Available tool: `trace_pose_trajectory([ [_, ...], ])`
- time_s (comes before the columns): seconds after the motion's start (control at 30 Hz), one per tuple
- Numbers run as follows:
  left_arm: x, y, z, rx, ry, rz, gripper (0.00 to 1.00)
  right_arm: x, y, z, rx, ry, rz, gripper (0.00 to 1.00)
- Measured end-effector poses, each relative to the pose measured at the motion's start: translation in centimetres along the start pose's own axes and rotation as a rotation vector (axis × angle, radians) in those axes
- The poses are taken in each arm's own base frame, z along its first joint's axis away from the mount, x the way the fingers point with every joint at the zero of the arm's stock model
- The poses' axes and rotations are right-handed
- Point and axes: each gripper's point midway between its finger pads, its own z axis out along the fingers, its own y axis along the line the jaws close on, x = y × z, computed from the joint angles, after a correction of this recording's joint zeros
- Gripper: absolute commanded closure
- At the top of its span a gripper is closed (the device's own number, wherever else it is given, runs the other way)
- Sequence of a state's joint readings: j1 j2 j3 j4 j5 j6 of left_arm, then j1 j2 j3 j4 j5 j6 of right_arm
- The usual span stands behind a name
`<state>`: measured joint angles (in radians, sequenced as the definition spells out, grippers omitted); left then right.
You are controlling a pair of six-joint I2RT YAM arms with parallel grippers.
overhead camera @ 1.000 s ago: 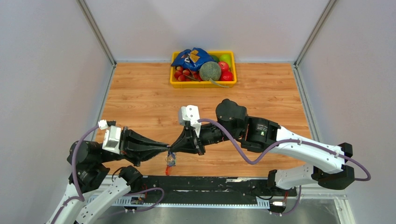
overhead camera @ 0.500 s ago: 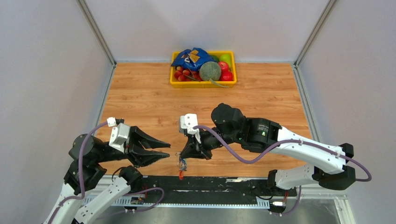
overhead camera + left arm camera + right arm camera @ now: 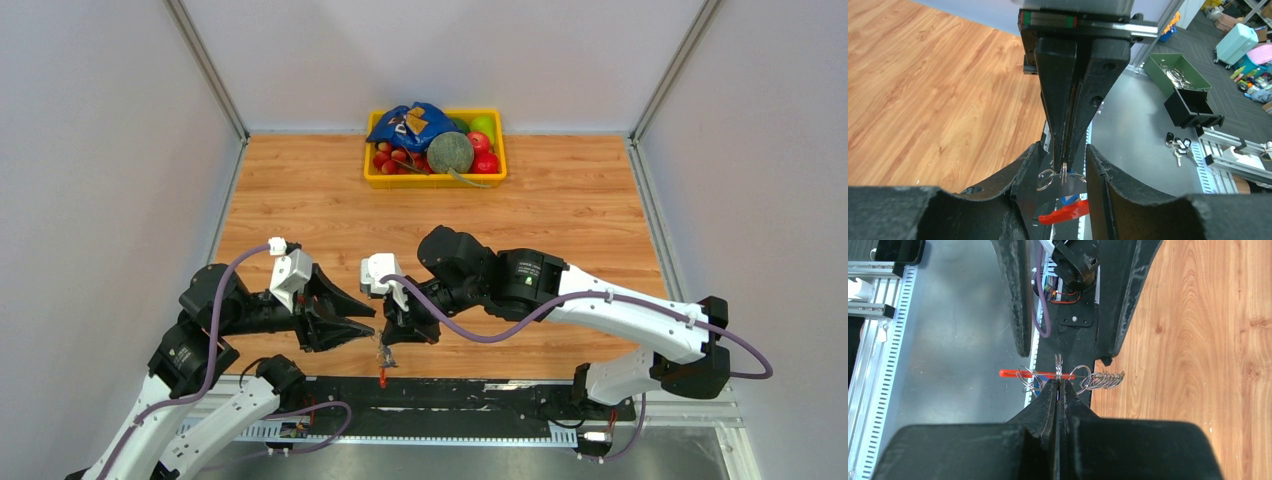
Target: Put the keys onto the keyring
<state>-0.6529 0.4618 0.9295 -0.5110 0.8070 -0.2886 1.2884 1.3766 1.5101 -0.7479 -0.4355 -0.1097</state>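
My right gripper (image 3: 386, 343) is shut on the keyring (image 3: 382, 360), pinching its thin silver wire ring (image 3: 1058, 371) at the near table edge. Below the pinch hang a red clip (image 3: 1064, 215), a grey metal strip (image 3: 1075, 186) and a small loose ring (image 3: 1045, 180). One key's blue head (image 3: 1068, 200) shows behind the strip; the rest of the keys are hidden in the bunch. A coil of silver rings (image 3: 1103, 380) sticks out to one side. My left gripper (image 3: 367, 323) stands open just left of the bunch, its fingers (image 3: 1018, 175) either side of it without touching.
A yellow tray (image 3: 371, 181) of toy fruit and a blue bag stands at the back centre. A black rail (image 3: 460, 395) runs along the near edge under the bunch. Off the table lie a green box (image 3: 1178, 72), a black box (image 3: 1193, 107) and spare keys (image 3: 1176, 146).
My left gripper has opened and let go, and come down a little. The right arm has lowered the hanging keyring.
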Motion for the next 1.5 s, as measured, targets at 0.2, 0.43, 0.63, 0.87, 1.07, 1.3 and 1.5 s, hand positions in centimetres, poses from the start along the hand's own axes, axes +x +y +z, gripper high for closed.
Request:
trace_pose_trajectory([
  [0.2,0.7,0.4,0.2,-0.007,0.032,-0.024,0.57,-1.1,-0.2,-0.2,0.011,-0.022,-0.015,1.00],
  [0.43,1.3,0.8,0.3,-0.013,0.057,-0.037,0.63,-1.7,-0.3,-0.2,0.018,-0.031,-0.022,1.00],
  [0.63,1.3,0.8,0.3,-0.013,0.059,-0.030,0.72,-1.7,-0.4,0.0,0.018,-0.029,-0.022,1.00],
  [0.87,1.4,0.8,0.3,-0.010,0.061,-0.026,0.79,-1.7,-0.6,0.0,0.029,-0.026,-0.021,1.00],
  [1.07,1.6,0.8,0.3,-0.011,0.067,-0.021,0.75,-1.7,-0.8,-0.1,0.036,-0.025,-0.021,1.00],
  [1.3,2.0,0.9,0.2,-0.015,0.083,-0.032,0.76,-1.7,-0.8,-0.1,0.038,-0.025,-0.020,1.00],
  [1.5,2.1,0.9,0.1,-0.018,0.087,-0.032,0.85,-1.6,-0.8,-0.1,0.038,-0.024,-0.019,1.00],
])
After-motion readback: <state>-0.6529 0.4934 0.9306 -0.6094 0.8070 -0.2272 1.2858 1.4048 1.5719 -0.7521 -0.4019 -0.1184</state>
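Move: The keyring, still pinched in the right fingertips, has its free metal about 3 cm below the left hand point, 2 cm to its right and 1 cm back. Below it hang the blue key tag, roughly 7 cm down from the left hand, 2 cm right and 2 cm back, and the red handle, some 12 cm down, 2 cm right and 3 cm back. From the right hand, the keyring is 1 cm left, level; the left fingertips are about 3 cm left, 3 cm up and 1 cm ahead. Onto the keyring's free metal the left hand sinks a little over 2 cm in two stages, its fingers dipping about 5 degrees, and closes from half open to a narrow gap around it, easing open slightly before narrowing again. The right hand, keeping its pinch, brings the keyring up about 1.5 cm and 1 cm left early on, and creeps 1 cm forward. ##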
